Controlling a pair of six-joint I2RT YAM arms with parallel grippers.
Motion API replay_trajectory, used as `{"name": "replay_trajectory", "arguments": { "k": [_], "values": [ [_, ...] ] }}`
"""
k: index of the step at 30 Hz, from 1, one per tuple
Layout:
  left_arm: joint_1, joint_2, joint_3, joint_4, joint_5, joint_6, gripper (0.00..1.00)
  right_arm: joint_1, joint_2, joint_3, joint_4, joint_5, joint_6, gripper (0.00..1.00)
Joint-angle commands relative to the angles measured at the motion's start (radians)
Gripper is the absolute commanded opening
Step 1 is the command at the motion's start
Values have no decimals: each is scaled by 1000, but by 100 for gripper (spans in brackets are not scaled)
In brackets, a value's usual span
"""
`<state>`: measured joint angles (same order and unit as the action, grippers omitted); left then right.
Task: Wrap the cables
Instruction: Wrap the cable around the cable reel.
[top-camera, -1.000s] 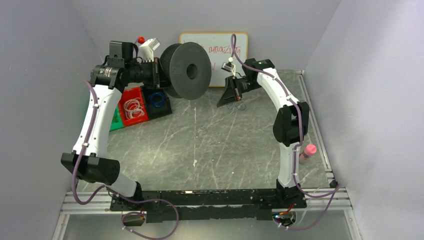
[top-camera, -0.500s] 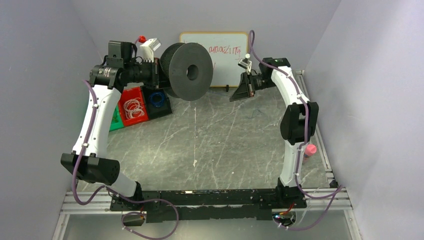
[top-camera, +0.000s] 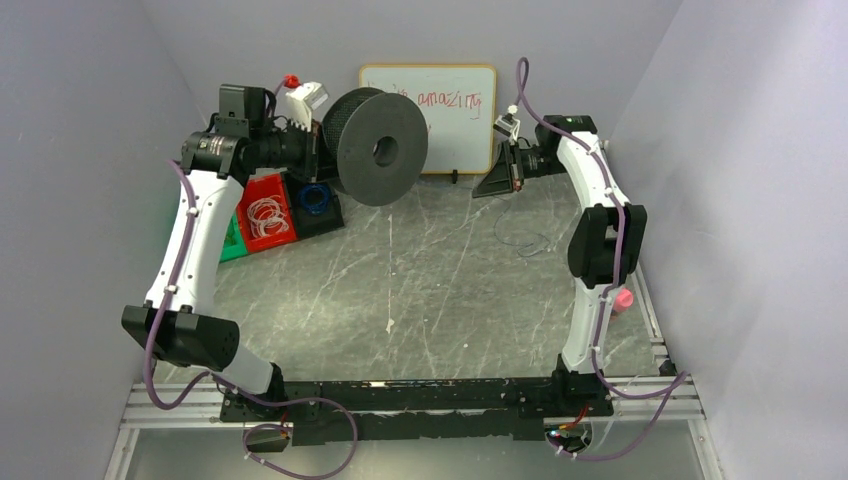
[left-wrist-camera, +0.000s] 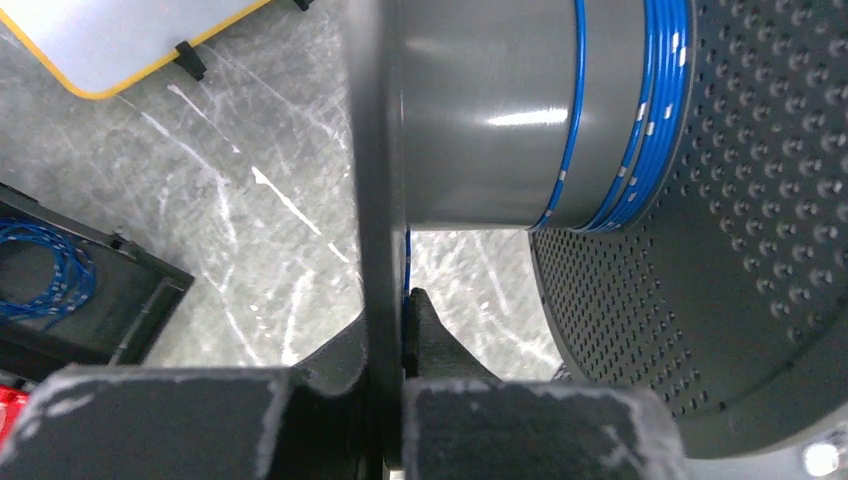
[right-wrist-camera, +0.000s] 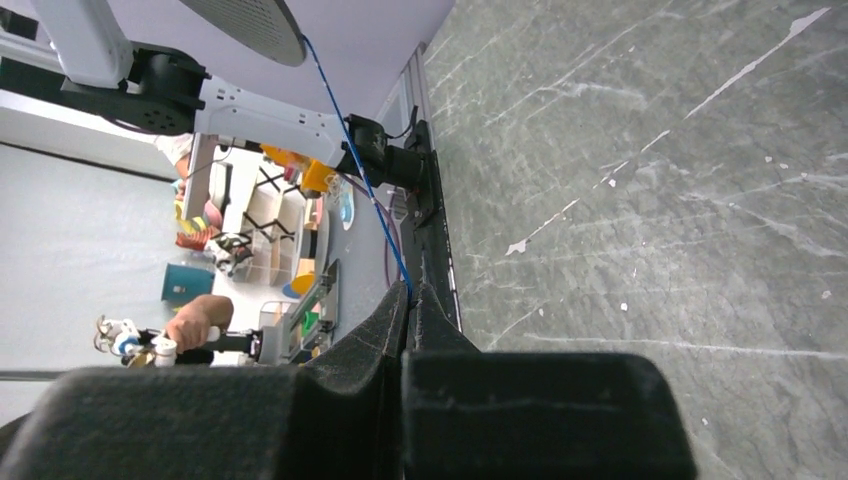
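A dark grey spool (top-camera: 380, 150) hangs above the back of the table, and my left gripper (top-camera: 318, 150) is shut on it. In the left wrist view its jaws (left-wrist-camera: 400, 310) pinch the thin flange (left-wrist-camera: 372, 150), with a strand of blue cable against it. A few turns of the cable (left-wrist-camera: 640, 110) lie round the hub (left-wrist-camera: 480, 110). My right gripper (top-camera: 484, 188) is to the right of the spool, shut on the cable (right-wrist-camera: 360, 170). The strand runs taut from its fingertips (right-wrist-camera: 411, 292) up to the spool. Slack cable (top-camera: 525, 243) lies in loose loops on the table below the right arm.
A whiteboard (top-camera: 445, 110) leans on the back wall. At the back left are a red bin (top-camera: 265, 215) of white loops, a black bin (top-camera: 315, 198) with a blue coil and a green bin (top-camera: 232, 243). A pink bottle (top-camera: 622, 298) stands by the right rail.
My right gripper has moved right and toward the back wall, drawing the cable with it. The slack loops on the table now show farther right. The left arm and spool have barely moved.
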<state>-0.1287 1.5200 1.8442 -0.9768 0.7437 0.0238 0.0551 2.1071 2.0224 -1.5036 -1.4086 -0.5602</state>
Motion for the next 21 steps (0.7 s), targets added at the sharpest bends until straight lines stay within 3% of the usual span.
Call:
{"name": "replay_trajectory", "arguments": {
  "k": [1,7,21],
  "values": [
    [22,-75,-30,24,-89,219,2,-90,-10,26,9,95,11,0],
    [-150,-75,-128,-28,-278,386,2,-115,-4,32,21,66,33,0],
    [-448,38,-280,162,-965,380,2,-107,-85,-33,103,6,97,0]
  ]
}}
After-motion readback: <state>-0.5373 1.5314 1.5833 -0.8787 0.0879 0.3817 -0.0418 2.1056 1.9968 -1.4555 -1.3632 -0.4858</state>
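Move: The left hand already grips the reel's near flange; the reel's middle lies about 7 cm to its right, 3 cm ahead and level with it. The cable in the right fingers is some 22 cm to its right, level ahead and 9 cm lower; the black box sits about 5 cm left, 3 cm back and 32 cm below the left hand. From the right hand, the reel's middle lies roughly 15 cm left, 2 cm ahead and 9 cm up. Downward, with a roll, the left hand swings the held reel about 12 cm lower and 4 cm right, dipping back 2 cm before coming forward again, while the wrist rolls some 35-40 degrees, its left side rising. The right hand keeps the cable pinched and shifts about 4 cm right and 2 cm forward, then nearly halts sideways. Both grips stay shut. ##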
